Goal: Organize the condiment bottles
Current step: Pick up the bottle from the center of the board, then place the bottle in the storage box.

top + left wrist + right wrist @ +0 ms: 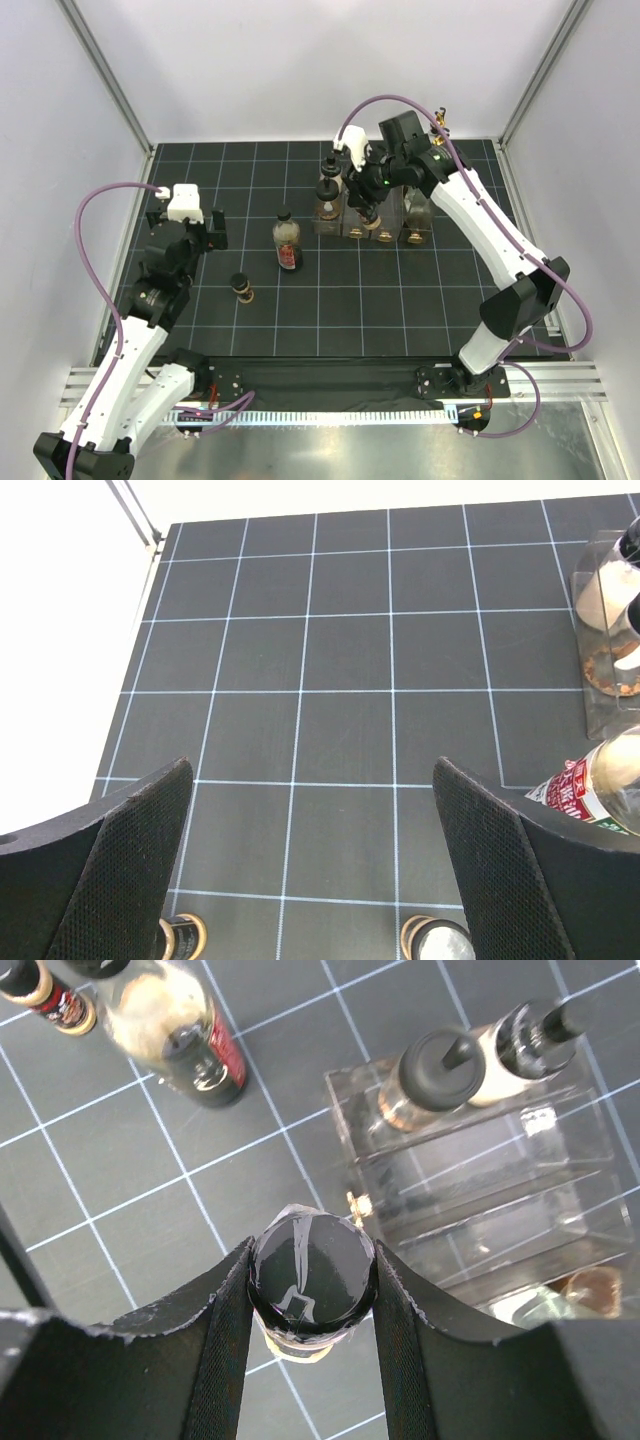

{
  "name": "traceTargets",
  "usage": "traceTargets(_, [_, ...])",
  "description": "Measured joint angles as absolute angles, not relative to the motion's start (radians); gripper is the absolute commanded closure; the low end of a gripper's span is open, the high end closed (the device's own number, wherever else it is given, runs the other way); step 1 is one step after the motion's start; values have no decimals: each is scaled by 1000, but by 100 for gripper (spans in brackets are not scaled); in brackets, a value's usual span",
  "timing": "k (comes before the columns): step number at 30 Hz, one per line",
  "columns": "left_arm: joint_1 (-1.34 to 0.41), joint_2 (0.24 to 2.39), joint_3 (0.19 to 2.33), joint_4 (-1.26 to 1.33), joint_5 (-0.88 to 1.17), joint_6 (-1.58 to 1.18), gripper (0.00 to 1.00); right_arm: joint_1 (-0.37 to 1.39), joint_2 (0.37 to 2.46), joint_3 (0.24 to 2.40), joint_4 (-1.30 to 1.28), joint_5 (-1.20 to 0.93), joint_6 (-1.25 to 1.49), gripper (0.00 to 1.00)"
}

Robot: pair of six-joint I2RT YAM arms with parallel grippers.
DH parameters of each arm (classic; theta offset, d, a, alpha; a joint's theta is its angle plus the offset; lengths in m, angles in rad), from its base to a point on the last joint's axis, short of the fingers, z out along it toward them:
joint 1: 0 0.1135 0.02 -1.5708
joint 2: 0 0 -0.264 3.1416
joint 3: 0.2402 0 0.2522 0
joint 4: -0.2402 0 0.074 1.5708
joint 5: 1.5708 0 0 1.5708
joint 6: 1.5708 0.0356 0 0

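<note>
My right gripper is shut on a short bottle with a black cap and holds it at the near front of the clear rack. Two bottles with black pourers stand in the rack's left end. A clear bottle stands at the rack's right end. The red-labelled bottle stands on the mat left of the rack and shows in the left wrist view. A small brown bottle stands further left. My left gripper is open and empty over bare mat.
The black gridded mat ends at white walls left, right and back. A gold spout shows behind the right arm at the back right. White walls enclose the cell.
</note>
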State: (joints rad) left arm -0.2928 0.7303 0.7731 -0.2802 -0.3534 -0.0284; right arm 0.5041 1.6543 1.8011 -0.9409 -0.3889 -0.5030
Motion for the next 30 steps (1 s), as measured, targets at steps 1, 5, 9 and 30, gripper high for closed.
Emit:
traceTargets(1, [-293, 730, 772, -280, -355, -25, 0, 504, 1659, 1810, -939, -389, -506, 96])
traceTargets(5, [-293, 730, 772, -280, -359, -21, 0, 501, 1670, 1834, -920, -389, -523, 96])
traceTargets(9, [-293, 730, 772, -280, -360, -18, 0, 492, 1687, 1865, -885, -390, -525, 96])
traceTargets(30, [-293, 730, 765, -280, -380, -17, 0, 366, 1788, 1802, -414, -390, -314, 96])
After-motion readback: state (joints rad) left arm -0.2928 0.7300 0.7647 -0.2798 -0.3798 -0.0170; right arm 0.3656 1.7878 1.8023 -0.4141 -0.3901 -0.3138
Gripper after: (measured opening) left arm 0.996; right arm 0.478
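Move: The right hand already holds the small black-capped bottle in front of the clear rack. The rack's second compartment from the left is centred some 12 cm ahead, 3 cm left and 21 cm below. In the leftmost compartment one jar stands about 9 cm ahead and 10 cm left, the other 16 cm ahead and 9 cm left; the sauce bottle is 18 cm left and 3 cm back. From the left hand, the second compartment lies some 16 cm ahead and 39 cm right. Still pinching the small bottle by its black cap, the right hand carries it forward about 13 cm over the rack's second compartment. It climbs some 4 cm on the way and starts to sink near the end. The wrist turns by roughly 25 degrees, bringing the fingers nearer level and more forward; the grip doesn't change. ##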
